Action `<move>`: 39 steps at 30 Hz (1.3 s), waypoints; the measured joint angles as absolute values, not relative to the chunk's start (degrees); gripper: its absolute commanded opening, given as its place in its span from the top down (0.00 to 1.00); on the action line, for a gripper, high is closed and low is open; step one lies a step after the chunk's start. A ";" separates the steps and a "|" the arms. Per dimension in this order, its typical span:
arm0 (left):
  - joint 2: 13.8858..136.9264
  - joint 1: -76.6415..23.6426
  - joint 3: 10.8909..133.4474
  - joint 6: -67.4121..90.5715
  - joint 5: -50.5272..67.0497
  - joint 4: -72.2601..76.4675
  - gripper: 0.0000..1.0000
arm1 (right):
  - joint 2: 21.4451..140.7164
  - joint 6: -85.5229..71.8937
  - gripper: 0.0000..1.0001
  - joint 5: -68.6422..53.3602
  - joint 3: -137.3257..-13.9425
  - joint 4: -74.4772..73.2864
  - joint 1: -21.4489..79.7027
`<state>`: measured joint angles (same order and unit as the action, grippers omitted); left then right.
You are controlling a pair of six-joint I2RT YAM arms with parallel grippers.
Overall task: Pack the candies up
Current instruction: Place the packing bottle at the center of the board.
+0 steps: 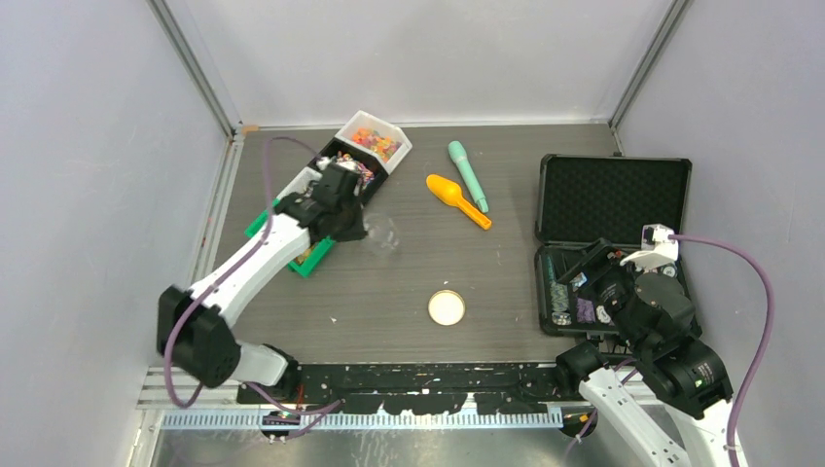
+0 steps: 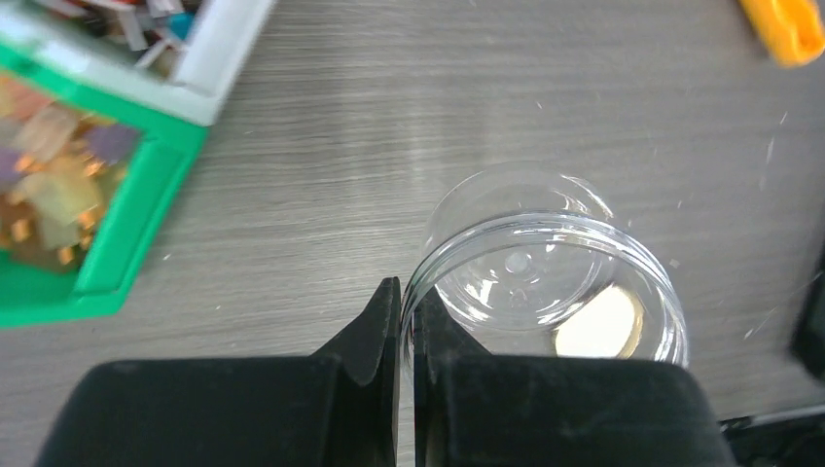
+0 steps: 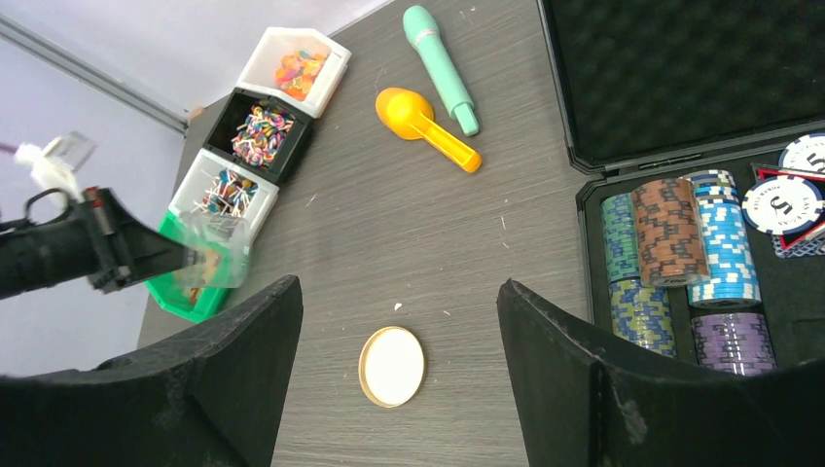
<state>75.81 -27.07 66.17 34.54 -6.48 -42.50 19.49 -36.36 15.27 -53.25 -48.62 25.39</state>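
Note:
The candies lie in a row of small bins at the back left: orange-yellow gummies in a white bin [image 1: 375,139] [image 3: 300,68] and multicoloured pieces in a black bin [image 1: 355,167] [image 3: 263,126]. My left gripper [image 1: 358,222] [image 2: 401,292] is shut on the rim of a clear plastic jar [image 2: 545,272] [image 3: 216,251], one finger inside the wall and one outside. The jar is empty and is held in the air just right of the green bin [image 2: 107,263]. My right gripper [image 3: 399,292] stands open over the black case, with the jar's round gold lid [image 1: 447,308] [image 3: 392,366] lying flat on the table to its left.
An orange scoop [image 1: 457,199] [image 3: 423,122] and a teal handle tool [image 1: 468,175] [image 3: 440,63] lie at the middle back. An open black case [image 1: 613,195] with stacked poker chips [image 3: 671,233] stands at the right. A third bin [image 3: 226,192] holds small sticks.

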 measured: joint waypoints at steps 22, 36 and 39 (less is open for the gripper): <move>101.36 -39.38 75.46 26.59 -5.87 -36.71 0.95 | 19.49 -36.12 0.20 15.33 -53.25 -49.15 25.39; 110.26 -43.62 81.89 27.49 -5.63 -34.13 0.53 | 20.51 -35.73 0.20 15.31 -53.25 -49.12 25.39; 110.24 -43.94 82.61 27.97 -5.28 -34.39 0.38 | 20.82 -35.73 0.20 15.11 -53.17 -48.86 25.39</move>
<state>110.24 -43.94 82.61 27.97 -5.28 -34.39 20.82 -35.73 15.11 -53.17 -48.86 25.39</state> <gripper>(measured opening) 0.511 0.800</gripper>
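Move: The left fingers hold the clear packing bottle by its rim; its spot at the board's centre lies about 16 cm to the right, level fore-and-aft, and some 17 cm below. The round lid is roughly 19 cm right and 10 cm back, the yellow scoop 21 cm right and 11 cm ahead, the green bin 11 cm left and 4 cm ahead. That central spot is about 20 cm left, 11 cm ahead and 30 cm below the right hand. Bring the left gripper, still pinching the bottle's rim, about 15 cm to the right and some 11 cm down, away from the green bin, to the open board between scoop and lid. Turn the hand about 25 degrees clockwise on the way. Once the bottle is down, open the fingers to about half and let go of the rim, staying low beside it. ##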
